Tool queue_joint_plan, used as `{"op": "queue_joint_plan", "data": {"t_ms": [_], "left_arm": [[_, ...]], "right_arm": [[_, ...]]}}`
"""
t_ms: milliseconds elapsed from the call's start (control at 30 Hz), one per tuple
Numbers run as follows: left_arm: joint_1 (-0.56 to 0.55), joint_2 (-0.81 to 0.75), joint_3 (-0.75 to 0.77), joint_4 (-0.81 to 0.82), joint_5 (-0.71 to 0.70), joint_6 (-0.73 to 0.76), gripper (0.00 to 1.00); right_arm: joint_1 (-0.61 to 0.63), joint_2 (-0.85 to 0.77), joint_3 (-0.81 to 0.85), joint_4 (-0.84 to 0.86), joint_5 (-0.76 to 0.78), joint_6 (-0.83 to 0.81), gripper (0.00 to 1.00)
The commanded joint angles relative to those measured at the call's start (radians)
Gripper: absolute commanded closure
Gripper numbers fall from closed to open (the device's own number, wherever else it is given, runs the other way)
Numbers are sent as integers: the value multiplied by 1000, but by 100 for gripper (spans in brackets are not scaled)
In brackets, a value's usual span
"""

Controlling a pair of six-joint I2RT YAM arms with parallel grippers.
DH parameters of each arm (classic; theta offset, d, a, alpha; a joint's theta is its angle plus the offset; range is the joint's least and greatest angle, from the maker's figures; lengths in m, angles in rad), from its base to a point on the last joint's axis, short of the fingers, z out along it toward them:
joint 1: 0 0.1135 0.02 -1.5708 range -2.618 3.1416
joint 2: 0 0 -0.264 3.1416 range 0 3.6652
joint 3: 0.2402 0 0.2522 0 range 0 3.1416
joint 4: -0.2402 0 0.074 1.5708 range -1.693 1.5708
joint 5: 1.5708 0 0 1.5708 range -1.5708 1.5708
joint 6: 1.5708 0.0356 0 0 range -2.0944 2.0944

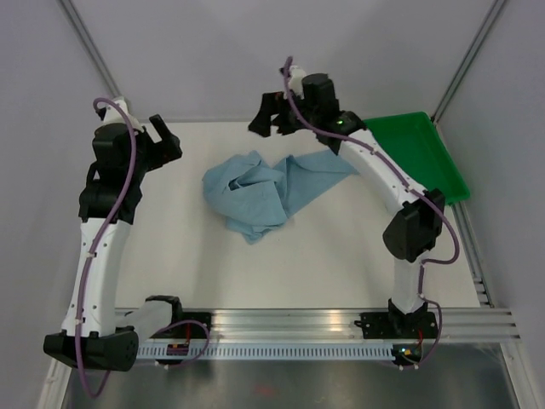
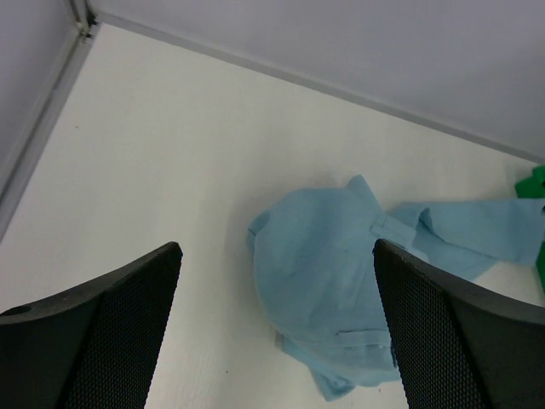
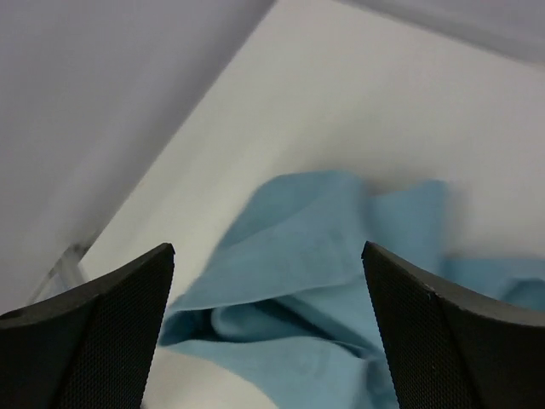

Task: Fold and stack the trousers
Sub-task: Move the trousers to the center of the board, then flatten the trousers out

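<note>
The light sky-blue trousers [image 1: 260, 192] lie crumpled in a heap near the middle of the white table, one part spread out to the right toward the tray. My left gripper [image 1: 167, 139] hangs open to the left of the heap, apart from it. In the left wrist view the trousers [image 2: 332, 281] lie below and beyond the open left gripper [image 2: 277, 245]. My right gripper [image 1: 269, 115] is raised over the back of the heap, open and holding nothing. The right wrist view looks down between the open right gripper [image 3: 266, 248] onto folds of the trousers [image 3: 324, 256].
A green plastic tray [image 1: 426, 153] stands at the back right, touching the cloth's right end; its corner also shows in the left wrist view as the green tray [image 2: 532, 183]. Grey walls close the back and sides. A metal rail [image 1: 324, 328] runs along the near edge.
</note>
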Motion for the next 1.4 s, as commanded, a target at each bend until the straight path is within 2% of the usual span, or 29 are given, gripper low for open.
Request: {"op": "queue_joint_plan", "data": {"t_ms": [0,33,67,100,133,200,233,267,300,333,400,533,733,900,967,1033,1100,1133,1200,1233,1300,1367], "left_arm": [[3,-12,-35,18,200,-33,0],[3,-7,-43,35,268,-33,0],[-3,0,-52,56,334,-32,0],[-11,28,-51,90,442,-35,0],[-48,46,-42,93,467,-50,0],[-120,121,27,21,384,-46,0],[-223,147,62,-20,313,-17,0],[-281,178,128,-67,240,-4,0],[-322,231,151,-144,104,-3,0],[-373,250,170,-170,74,-10,0],[-390,270,150,-189,87,-33,0],[-410,287,45,-180,95,-21,0],[-412,356,48,-238,-52,19,2],[-424,391,-35,-143,23,8,6],[-435,426,-45,-131,-26,-3,13],[-435,450,-61,-117,-84,-21,25],[-433,460,-83,-50,-95,-46,34],[-432,460,-84,-25,-95,-56,49],[-416,463,-48,16,-82,-81,71],[-409,460,-26,10,-74,-81,97],[-352,427,41,-20,-48,-57,98],[-272,378,60,-22,71,-38,98]], "right_arm": [[-81,-183,-23,-92,213,-60,2],[-83,-200,-80,-100,280,-104,2],[-84,-214,-106,-107,428,-103,2],[-98,-220,-132,-130,484,-93,2],[-115,-222,-172,-146,523,-73,2],[-178,-216,-218,-172,562,5,2],[-201,-219,-279,-166,562,30,2],[-236,-225,-315,-131,557,54,2],[-247,-233,-354,-105,562,55,2],[-253,-248,-423,-72,578,50,2],[-258,-253,-479,-5,592,9,2],[-267,-208,-490,17,616,-4,2],[-269,-179,-510,43,554,12,2],[-270,-152,-502,37,560,4,2],[-270,-142,-499,34,565,4,2],[-272,-133,-499,38,557,4,2],[-272,-125,-504,45,553,6,2],[-272,-116,-504,46,551,9,2],[-275,-102,-493,40,548,9,3],[-276,-90,-488,31,546,10,3],[-276,-82,-487,28,552,9,4],[-279,-72,-484,19,572,4,4]]}}
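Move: The left hand's target, the trousers' bunched part, lies about 20 cm to its right, level with it or 1 cm back, and 22 cm below; the trailing leg is some 19 cm farther right and 7 cm farther out. From the right hand, that leg is about 20 cm right, 1 cm back and 19 cm down, the bunched part roughly 8 cm back, straight below-left-right neutral, and the green crate 46 cm right, 1 cm out. Left hand swings right, sinks some 20 cm and pinches the bunched part; open right hand drops rightward towards trailing leg. ##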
